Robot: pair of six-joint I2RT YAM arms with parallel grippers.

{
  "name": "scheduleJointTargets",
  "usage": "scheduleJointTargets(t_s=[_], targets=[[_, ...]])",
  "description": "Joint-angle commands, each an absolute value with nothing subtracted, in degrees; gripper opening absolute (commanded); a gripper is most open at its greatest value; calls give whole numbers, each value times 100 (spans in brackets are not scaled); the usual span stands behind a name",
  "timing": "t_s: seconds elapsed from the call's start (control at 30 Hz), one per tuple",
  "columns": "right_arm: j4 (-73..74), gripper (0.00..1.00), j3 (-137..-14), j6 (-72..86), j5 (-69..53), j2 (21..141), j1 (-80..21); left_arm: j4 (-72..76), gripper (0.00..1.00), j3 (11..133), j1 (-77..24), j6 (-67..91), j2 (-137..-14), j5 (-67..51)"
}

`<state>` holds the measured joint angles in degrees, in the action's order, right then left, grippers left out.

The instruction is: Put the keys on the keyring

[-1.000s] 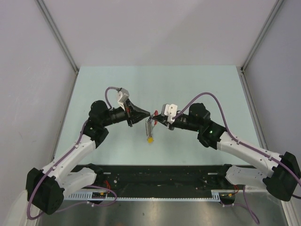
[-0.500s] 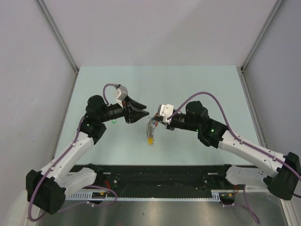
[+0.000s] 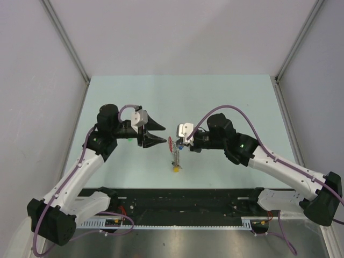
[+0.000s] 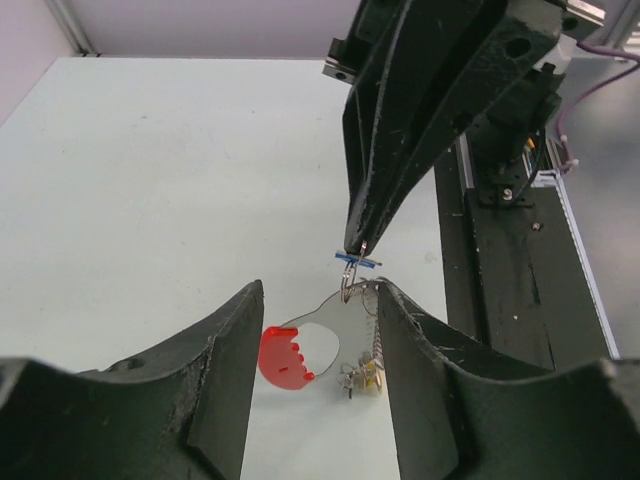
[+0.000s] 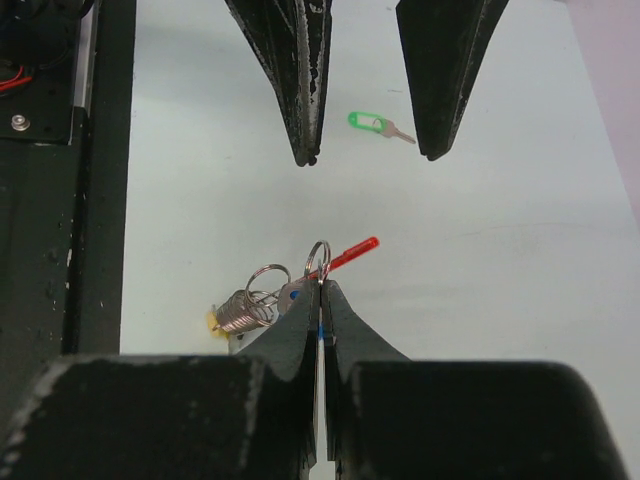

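My right gripper (image 3: 180, 144) is shut on the blue key (image 4: 357, 261), whose cap shows as a blue sliver between the fingers (image 5: 320, 330). The keyring (image 4: 325, 315) dangles from that key by a wire ring (image 5: 318, 260): grey body, curved red piece (image 4: 283, 355), a coiled spring (image 5: 240, 310) and a yellow-capped key (image 3: 175, 168) at the bottom. My left gripper (image 3: 162, 134) is open, just left of the keyring and apart from it, its fingers (image 4: 225, 370) standing either side of the bunch in the left wrist view. The green key (image 5: 372, 122) lies flat on the table beyond.
The pale green table top (image 3: 215, 102) is walled by grey panels at the back and sides. A black rail with cabling (image 3: 183, 201) runs along the near edge between the arm bases.
My left gripper has opened, let go at the keyring and drawn back to the left. The right gripper has shifted a little left and nearer with the bunch hanging from it.
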<state>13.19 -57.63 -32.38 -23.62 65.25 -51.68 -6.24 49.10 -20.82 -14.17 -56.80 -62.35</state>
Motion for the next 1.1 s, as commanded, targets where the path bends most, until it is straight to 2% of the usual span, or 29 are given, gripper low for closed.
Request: scheduleJointTargets(t_s=[0.0, 0.3, 0.47, 0.57, 1.07], targets=[[1345, 0, -6135, -3366, -2514, 6513, -5247, -914, 53, 5045, -2127, -1942, -5625, -6821], [1433, 0, -6223, -3419, -2470, 6548, -5405, -1336, 45, 5168, -2557, -2189, -5923, -6487], [1441, 0, -6231, -3410, -2435, 6565, -5458, -1432, 31, 5203, -2681, -2197, -6038, -6442], [1459, 0, -6223, -3419, -2400, 6566, -5467, -1537, 28, 5238, -2751, -2250, -6099, -6434], [1485, 0, -6223, -3437, -2268, 6574, -5502, -2004, 27, 5423, -2865, -2479, -6337, -6513]])
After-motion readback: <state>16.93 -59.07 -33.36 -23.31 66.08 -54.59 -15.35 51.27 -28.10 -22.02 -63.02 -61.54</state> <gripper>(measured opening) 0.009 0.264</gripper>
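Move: The ring at the right fingertips, where the blue key is pinched, lies about 5 cm to the right of the open left fingers, 1 cm back and some 3 cm lower. The red tag hangs roughly 2 cm right of the left hand and 6 cm below, level fore and aft. The yellow key dangles around 7 cm back, 5 right and 10 down. From the right hand the ring is only about 1 cm left, level otherwise. The left fingers come right up to the ring held at the right fingertips, the rear finger nearest it, though touch can't be made out. The left hand sinks some 3.5 cm while going right and back, narrowing its opening from about half to a quarter. The right hand keeps its shut grip and draws back about 2 cm. ##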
